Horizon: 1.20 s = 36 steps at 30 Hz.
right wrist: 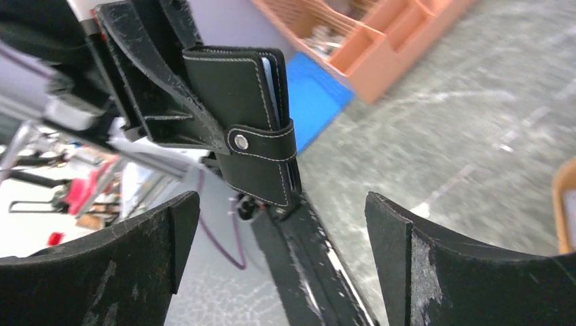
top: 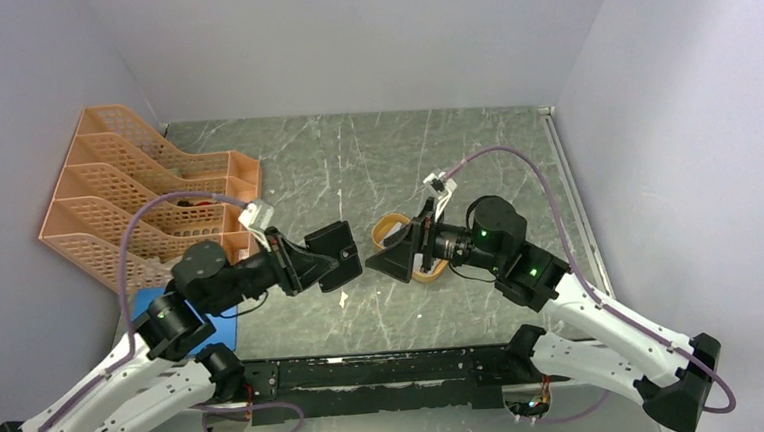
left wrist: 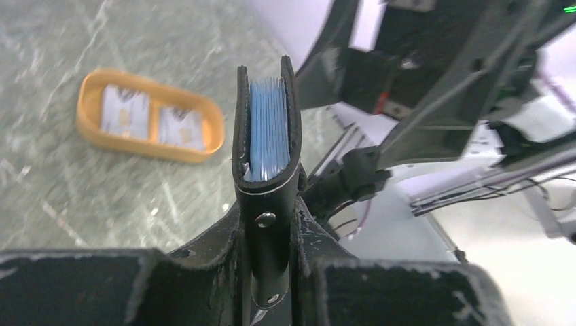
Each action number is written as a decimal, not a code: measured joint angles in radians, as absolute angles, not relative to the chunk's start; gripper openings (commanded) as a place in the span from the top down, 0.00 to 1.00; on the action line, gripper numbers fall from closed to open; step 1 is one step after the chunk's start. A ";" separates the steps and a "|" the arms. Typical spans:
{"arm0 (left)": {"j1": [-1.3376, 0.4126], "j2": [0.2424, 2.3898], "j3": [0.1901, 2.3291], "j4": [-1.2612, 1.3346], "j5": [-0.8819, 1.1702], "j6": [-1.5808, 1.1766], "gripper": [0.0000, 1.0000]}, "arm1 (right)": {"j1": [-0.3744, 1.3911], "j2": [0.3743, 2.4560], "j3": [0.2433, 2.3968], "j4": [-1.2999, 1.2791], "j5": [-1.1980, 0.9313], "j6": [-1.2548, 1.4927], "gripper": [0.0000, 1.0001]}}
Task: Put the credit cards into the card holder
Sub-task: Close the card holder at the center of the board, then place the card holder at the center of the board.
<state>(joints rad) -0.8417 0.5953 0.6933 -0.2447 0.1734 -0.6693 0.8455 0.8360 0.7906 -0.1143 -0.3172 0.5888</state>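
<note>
My left gripper (top: 313,263) is shut on the black card holder (top: 341,253), holding it above the table. The left wrist view looks along the card holder (left wrist: 267,136): its two covers stand close together with bluish pockets between them. Its snap tab is fastened across the open edge. The right gripper (top: 386,262) faces it from the right, open, with nothing between its fingers. From the right wrist, the card holder (right wrist: 238,122) hangs beyond the spread fingertips (right wrist: 180,217). Two pale credit cards (left wrist: 126,112) lie side by side in the orange oval tray (left wrist: 153,146), partly hidden under the right arm in the top view.
A peach mesh file organizer (top: 146,190) stands at the back left. A flat blue pad (top: 227,331) lies under the left arm near the front edge. A black rail (top: 387,368) runs along the table's near edge between the arm bases.
</note>
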 measured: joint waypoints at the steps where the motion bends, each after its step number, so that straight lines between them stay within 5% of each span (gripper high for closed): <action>1: -0.842 0.581 0.706 -0.233 0.188 -0.668 0.95 | 0.841 0.836 0.790 -0.083 -0.352 0.603 0.05; 10: -0.841 0.498 0.738 0.004 0.321 -0.719 0.95 | 0.839 0.850 0.723 0.284 -0.638 0.780 0.09; 20: -0.842 0.555 0.749 0.161 0.470 -0.749 0.95 | 0.839 0.924 0.740 0.554 -0.782 0.962 0.25; 26: -0.842 0.600 0.804 0.168 0.529 -0.741 0.95 | 0.839 0.951 0.780 0.595 -0.793 1.010 0.44; 36: -0.842 0.608 0.815 0.171 0.540 -0.727 0.93 | 0.925 1.002 0.885 0.492 -0.750 0.942 0.58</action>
<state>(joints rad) -0.8417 0.6079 0.8154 0.1715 0.5400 -0.7269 0.9245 1.0019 0.8852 0.4919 -0.7502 0.9424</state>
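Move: The left hand holds the closed card holder, whose middle lies some 2 cm ahead of its hand point, 2 cm to its right and about 1 cm higher. From the right hand, open and empty, the card holder is about 9 cm to the left, 1 cm ahead and roughly level. On the table, 27 cm below the right hand, the yellow card tray lies some 11 cm ahead and 6 cm to the right. The left hand keeps its pinch on the card holder and lifts it about 14 cm while drawing back some 7 cm, tipping its fingers upward and swinging clockwise about 20 degrees. The right hand follows up by about 12 cm and back by about 8 cm, its fingers also tipping up and swinging counter-clockwise, then edges left onto the card holder's strapped side as it closes from wide open to about half, one finger on either side of the strap. ##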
